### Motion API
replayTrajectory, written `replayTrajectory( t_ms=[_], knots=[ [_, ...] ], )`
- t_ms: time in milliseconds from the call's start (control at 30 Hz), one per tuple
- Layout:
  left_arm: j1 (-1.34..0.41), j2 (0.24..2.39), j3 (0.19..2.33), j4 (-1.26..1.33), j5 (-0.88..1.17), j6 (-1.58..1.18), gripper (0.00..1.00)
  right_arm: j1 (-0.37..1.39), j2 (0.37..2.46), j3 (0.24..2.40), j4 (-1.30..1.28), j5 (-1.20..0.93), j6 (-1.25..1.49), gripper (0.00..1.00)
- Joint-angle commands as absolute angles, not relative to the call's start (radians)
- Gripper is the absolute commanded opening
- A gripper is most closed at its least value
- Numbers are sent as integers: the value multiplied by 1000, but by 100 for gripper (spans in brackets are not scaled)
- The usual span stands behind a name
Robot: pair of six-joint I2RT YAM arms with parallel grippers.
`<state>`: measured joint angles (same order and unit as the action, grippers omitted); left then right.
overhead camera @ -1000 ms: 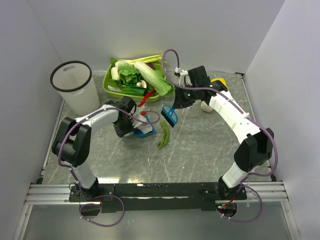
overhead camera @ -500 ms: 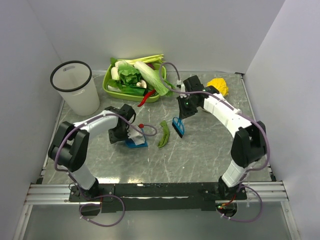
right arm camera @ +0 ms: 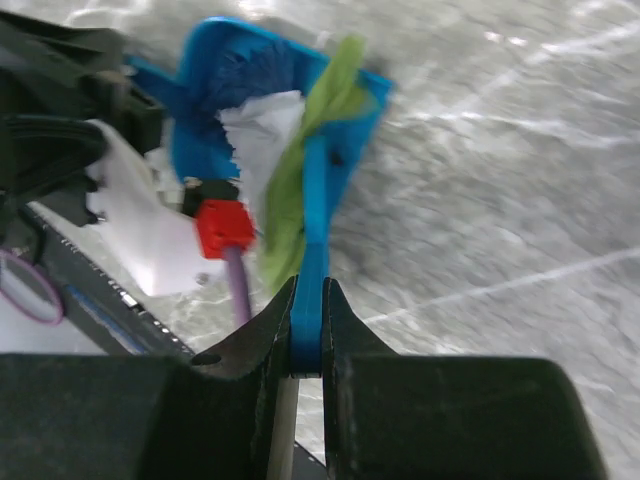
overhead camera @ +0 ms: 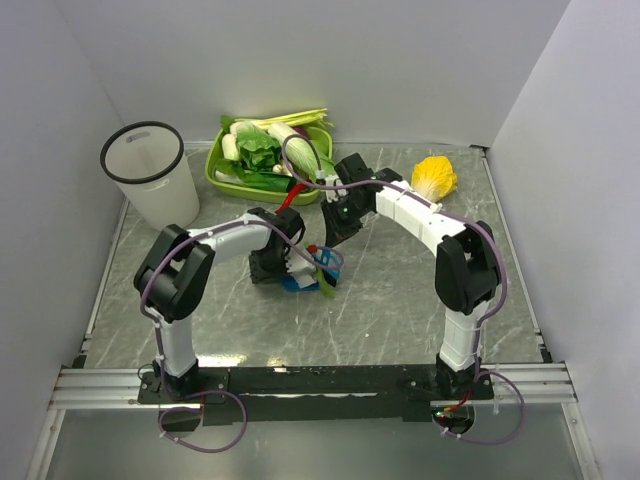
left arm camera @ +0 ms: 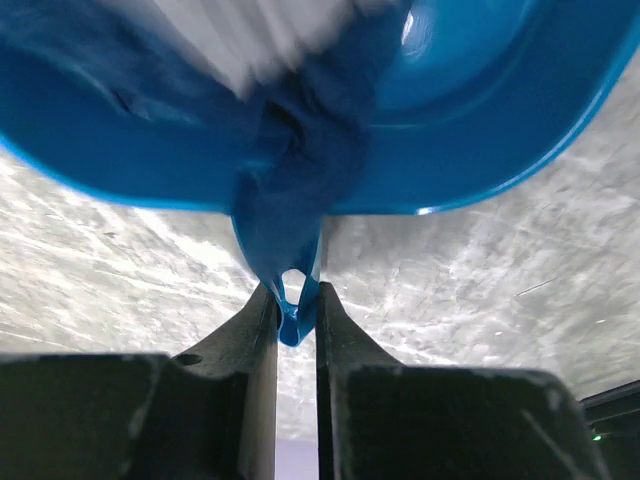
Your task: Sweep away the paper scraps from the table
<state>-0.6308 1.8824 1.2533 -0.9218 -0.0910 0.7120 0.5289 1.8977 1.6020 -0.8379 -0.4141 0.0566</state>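
My left gripper (left arm camera: 297, 295) is shut on the thin handle of a blue dustpan (left arm camera: 470, 120), which rests on the table (overhead camera: 400, 300) at centre left. White paper (left arm camera: 250, 40) and a dark blue scrap (left arm camera: 300, 150) lie in the pan. My right gripper (right arm camera: 309, 290) is shut on the handle of a blue brush (right arm camera: 315, 220). Its head is pressed against the pan's mouth (overhead camera: 322, 265). A green scrap (right arm camera: 305, 170) and a white scrap (right arm camera: 262, 135) are bunched between brush and pan. From above, both grippers meet over the pan (overhead camera: 300, 281).
A white bin (overhead camera: 152, 180) stands at the back left. A lime-green tray (overhead camera: 222, 170) of leafy vegetables sits at the back centre, with a red chili (overhead camera: 290, 196) beside it. A yellow lump (overhead camera: 434, 177) lies at the back right. White walls surround the table.
The right arm has swept the brush left and nearer, pushing the green scrap against the dustpan. The left gripper has shifted the dustpan slightly right to meet it.
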Motion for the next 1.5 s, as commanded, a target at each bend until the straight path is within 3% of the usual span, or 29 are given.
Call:
replayTrajectory(
  t_ms=[0,600,800,1200,1467],
  knots=[
    [-634,1876,1281,-890,3,664,1,541,1868,1635,-827,-469,26,0],
    [-595,1723,1132,-733,181,675,1,549,1793,1713,-839,-317,-20,0],
    [-580,1668,1078,-646,248,666,1,655,1717,1772,-864,-239,-127,0],
    [-578,1611,1043,-566,284,664,1,667,1703,1792,-828,-161,-143,0],
    [-574,1574,1014,-526,267,652,1,644,1657,1855,-813,-270,-130,0]
  ],
)
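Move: The right hand, gripping the brush, has the green scrap at the dustpan's mouth about 8 cm back, 3 cm left and 10 cm below. The white scrap in the pan is about 7 cm back, 8 cm left and 10 cm down. The red pepper on the basket rim lies roughly 10 cm ahead, 11 cm left and 4 cm lower. From the left hand on the dustpan handle, the green scrap is some 13 cm right and 2 cm back, at about hand height. Upward goes the right hand, after staying nearly still over the pan for half a second: it lifts the held brush about 13 cm off the green scrap, fingertips swinging forward nearly 30 degrees. Meanwhile the left hand keeps its pinch on the dustpan handle, shifts about 5 cm right, and rolls the pan so its mouth side rises, lifting 2 cm late on. ##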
